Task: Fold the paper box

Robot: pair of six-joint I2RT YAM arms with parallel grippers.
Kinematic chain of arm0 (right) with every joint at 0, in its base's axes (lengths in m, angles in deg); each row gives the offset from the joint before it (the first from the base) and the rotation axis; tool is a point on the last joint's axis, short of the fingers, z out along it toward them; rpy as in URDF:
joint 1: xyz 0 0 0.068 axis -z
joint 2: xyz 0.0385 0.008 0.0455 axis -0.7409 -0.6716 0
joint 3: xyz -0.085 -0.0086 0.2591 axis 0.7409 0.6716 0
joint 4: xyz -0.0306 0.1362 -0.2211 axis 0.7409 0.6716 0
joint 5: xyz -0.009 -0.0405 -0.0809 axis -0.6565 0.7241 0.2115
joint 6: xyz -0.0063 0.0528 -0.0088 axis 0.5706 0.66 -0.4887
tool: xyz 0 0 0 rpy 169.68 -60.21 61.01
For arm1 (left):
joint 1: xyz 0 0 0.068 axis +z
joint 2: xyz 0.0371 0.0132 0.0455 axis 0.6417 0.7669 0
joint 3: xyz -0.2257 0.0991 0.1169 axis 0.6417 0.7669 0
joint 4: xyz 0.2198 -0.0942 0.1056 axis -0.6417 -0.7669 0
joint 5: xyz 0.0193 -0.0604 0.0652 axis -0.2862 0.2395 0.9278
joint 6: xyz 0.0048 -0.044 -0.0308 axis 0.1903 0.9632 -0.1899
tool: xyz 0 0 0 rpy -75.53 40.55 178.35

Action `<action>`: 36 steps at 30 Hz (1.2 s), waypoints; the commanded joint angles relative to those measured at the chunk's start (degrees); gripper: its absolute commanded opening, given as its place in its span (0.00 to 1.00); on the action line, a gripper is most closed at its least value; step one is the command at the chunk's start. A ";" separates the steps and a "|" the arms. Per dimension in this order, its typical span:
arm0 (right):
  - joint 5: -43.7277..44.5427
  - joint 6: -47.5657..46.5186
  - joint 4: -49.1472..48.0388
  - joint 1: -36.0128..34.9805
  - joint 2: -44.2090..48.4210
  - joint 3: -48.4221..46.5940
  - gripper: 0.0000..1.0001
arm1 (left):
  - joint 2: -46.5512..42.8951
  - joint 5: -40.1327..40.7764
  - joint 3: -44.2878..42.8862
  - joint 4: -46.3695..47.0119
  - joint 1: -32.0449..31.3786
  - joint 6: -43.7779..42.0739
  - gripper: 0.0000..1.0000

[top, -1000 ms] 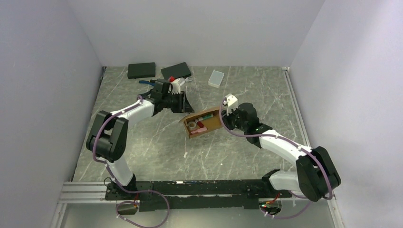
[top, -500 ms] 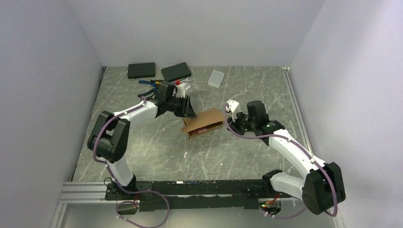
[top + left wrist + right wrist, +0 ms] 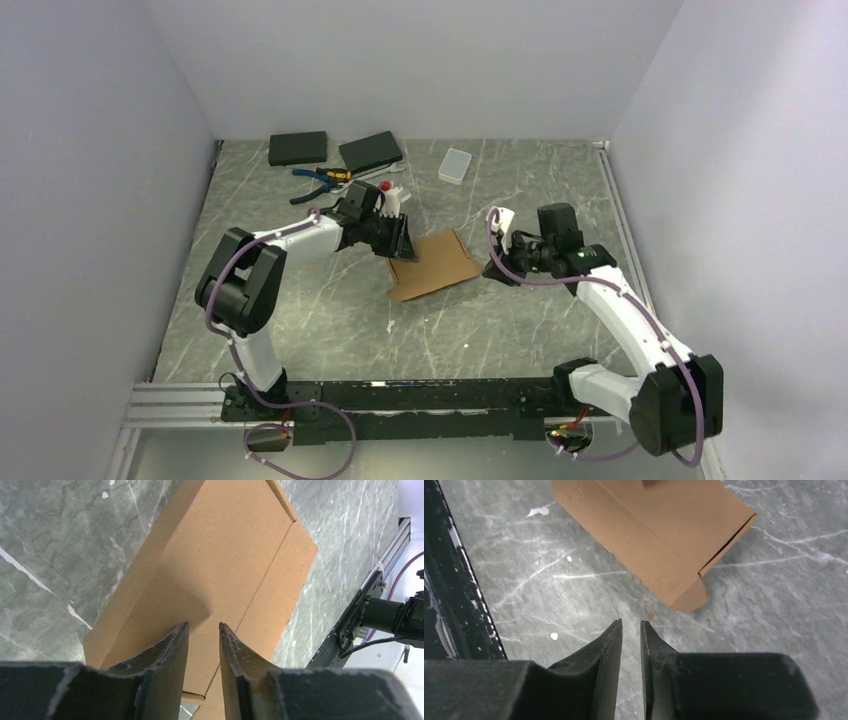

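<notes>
The paper box (image 3: 432, 263) lies in the middle of the table, plain brown, its lid down flat. In the left wrist view the paper box (image 3: 220, 555) fills the area under the jaws. My left gripper (image 3: 398, 240) hovers over the box's far-left corner, and the left gripper (image 3: 203, 624) has its jaws a little apart with nothing between them. My right gripper (image 3: 494, 266) is just off the box's right end. In its own view the right gripper (image 3: 630, 621) shows a narrow gap over bare table, short of the paper box (image 3: 659, 525).
Two flat black boxes (image 3: 298, 148) (image 3: 370, 150) and a translucent white case (image 3: 455, 165) lie at the back. Blue-and-yellow pliers (image 3: 320, 178) sit behind the left gripper. Walls close in left, right and back.
The box stood open with its contents showing; its lid has come down flat. The left gripper moved down onto the box's corner. The right gripper drew back to the right.
</notes>
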 commanded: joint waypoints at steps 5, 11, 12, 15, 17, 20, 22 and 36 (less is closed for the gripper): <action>-1.53 10.75 -8.02 -3.18 -11.83 -8.59 0.23 | 2.22 2.21 0.60 -0.77 -0.53 -0.74 0.35; -1.63 12.84 -8.54 -3.82 -23.06 -13.67 0.23 | -1.82 4.38 1.52 -0.26 -0.53 0.47 0.37; -1.30 13.38 -9.00 -3.74 -23.76 -13.85 0.23 | -3.11 4.81 1.98 0.08 -0.46 0.82 0.38; -1.12 16.24 -10.43 -2.60 -25.20 -14.02 0.26 | -7.99 6.67 4.47 2.60 -0.45 2.53 0.43; -1.71 18.39 -11.19 -1.13 -26.55 -14.78 0.32 | -12.04 8.34 6.75 4.75 -0.36 3.89 0.49; -1.46 21.25 -12.00 0.98 -29.20 -16.19 0.39 | -18.61 11.21 11.90 8.24 -0.12 5.72 0.60; -1.41 22.93 -12.62 2.24 -31.46 -17.09 0.44 | -22.47 13.29 15.56 9.54 0.19 7.03 0.67; -4.43 25.71 -10.55 3.14 -45.93 -26.19 0.51 | -33.73 8.51 38.15 28.66 6.96 23.67 0.95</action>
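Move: Over the lid's left part, the left hand has the paper box's middle some 10 cm to its right, 2 cm back and 4 cm below; the box's front lip, still hanging outside, has its middle about 9 cm back and 12 cm right. From the right hand the box's middle lies roughly 14 cm left, 5 cm ahead and 11 cm down, with the front lip about 13 cm left and 2 cm back. Swinging about 13 cm forward and a little left along the box's right side while sinking some 8 cm, the right hand tips down and half opens its fingers around the far part of that side wall. The left hand first stays at the lid, then lifts about 5 cm, goes 9 cm left and 5 cm back off the left edge, sinks again and spreads its fingers wide, turning counter-clockwise. ##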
